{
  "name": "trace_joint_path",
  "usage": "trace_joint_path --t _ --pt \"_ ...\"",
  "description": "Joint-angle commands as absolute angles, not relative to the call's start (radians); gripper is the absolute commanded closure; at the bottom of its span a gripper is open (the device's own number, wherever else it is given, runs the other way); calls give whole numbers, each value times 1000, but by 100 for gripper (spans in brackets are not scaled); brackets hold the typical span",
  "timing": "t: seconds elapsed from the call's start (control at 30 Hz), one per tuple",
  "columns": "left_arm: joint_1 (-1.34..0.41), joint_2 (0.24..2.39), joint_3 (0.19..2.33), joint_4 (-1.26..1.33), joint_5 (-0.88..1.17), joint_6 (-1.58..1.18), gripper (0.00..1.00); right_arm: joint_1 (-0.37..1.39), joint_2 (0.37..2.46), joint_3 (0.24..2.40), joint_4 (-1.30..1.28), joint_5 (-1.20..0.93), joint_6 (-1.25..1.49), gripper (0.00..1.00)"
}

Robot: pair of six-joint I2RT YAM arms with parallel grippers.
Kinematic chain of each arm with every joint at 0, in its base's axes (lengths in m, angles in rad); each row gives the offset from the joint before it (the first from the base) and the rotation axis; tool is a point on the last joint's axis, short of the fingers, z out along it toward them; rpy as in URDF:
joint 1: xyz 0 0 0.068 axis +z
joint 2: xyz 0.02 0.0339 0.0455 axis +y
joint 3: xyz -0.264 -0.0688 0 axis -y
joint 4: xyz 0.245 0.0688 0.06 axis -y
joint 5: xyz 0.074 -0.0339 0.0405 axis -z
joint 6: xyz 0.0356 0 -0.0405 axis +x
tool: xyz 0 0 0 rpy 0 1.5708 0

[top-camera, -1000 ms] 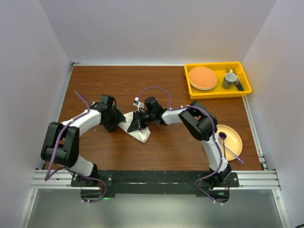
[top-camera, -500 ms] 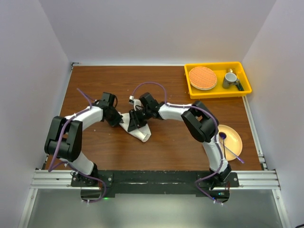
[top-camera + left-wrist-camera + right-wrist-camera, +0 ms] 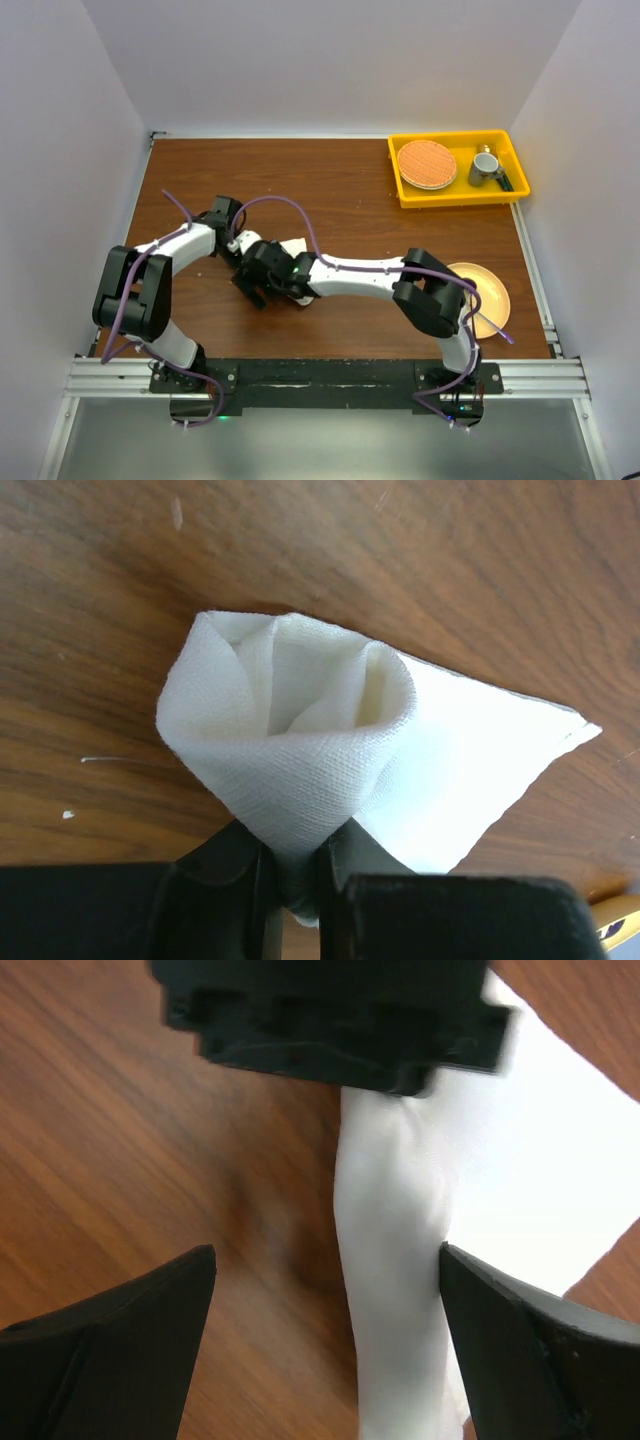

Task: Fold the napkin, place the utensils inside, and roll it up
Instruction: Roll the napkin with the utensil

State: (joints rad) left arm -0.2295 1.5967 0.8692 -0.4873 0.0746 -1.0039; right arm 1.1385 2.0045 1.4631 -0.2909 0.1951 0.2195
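The off-white napkin (image 3: 300, 740) lies on the brown table, rolled into a loose cone. My left gripper (image 3: 295, 872) is shut on its narrow end. From above only a white bit of the napkin (image 3: 293, 245) shows, because the right arm lies across it; my left gripper (image 3: 236, 246) is at its left end. My right gripper (image 3: 325, 1310) is open, with the napkin roll (image 3: 395, 1260) against its right finger and bare wood under the rest of the gap. Seen from above, my right gripper (image 3: 252, 291) is at the near left of the roll. One utensil, a spoon, is in view.
A yellow tray (image 3: 455, 193) at the back right holds an orange ribbed plate (image 3: 427, 164) and a grey cup (image 3: 485, 167). Beside the right arm a yellow plate (image 3: 492, 290) carries a purple-ended spoon (image 3: 470, 287). White walls close in the table.
The right gripper let go of the napkin, opened wide and turned. The left gripper shut on the napkin's end.
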Motion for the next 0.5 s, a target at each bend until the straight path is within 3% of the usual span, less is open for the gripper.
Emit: trace_joint_path --t 0.0,0.13,0.23,0.3,0.37,0.4,0.47 --pt "-224 1569 885 -563 74 -1028 100 1196 2080 1549 -307 529 147 4" --pt "-222 1559 871 -557 90 -1045 100 1220 2144 1578 -310 603 161 5" --pt "-224 1554 865 -549 100 -1049 100 1223 2172 1582 -321 618 208 18" --pt "-222 1551 859 -542 104 -1052 100 1221 2164 1559 -299 606 238 37" --pt "-222 1543 851 -528 107 -1046 100 1220 2158 1537 -285 595 256 49" --pt "-222 1540 853 -519 104 -1040 100 1218 2151 1528 -284 588 276 64" --pt "-221 1528 851 -514 83 -1022 100 1210 2141 1482 -249 562 291 75"
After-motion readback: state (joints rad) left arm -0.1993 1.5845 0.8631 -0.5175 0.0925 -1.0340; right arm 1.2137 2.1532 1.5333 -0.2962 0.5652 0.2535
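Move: Just below the open right hand, about 2 cm ahead, 1 cm to its right and 4 cm down, lies the loose stretch of the rolled napkin. The napkin's flat, unrolled part is roughly 4 cm ahead of that hand and 6 cm to its right. The left gripper pinches the roll's far end, some 6 cm ahead and 8 cm to the left. From the left hand, the loose stretch lies about 9 cm to the right and 4 cm back, nearly level. Sinking about 3 cm and easing some 2 cm forward, the right hand brings its wide-open fingers down astride the roll beside the left gripper. It swings the fingers roughly 20 degrees clockwise to point more forward, then closes them about two-thirds of the way onto the cloth. The left hand keeps its pinch, shifting barely to its left. ##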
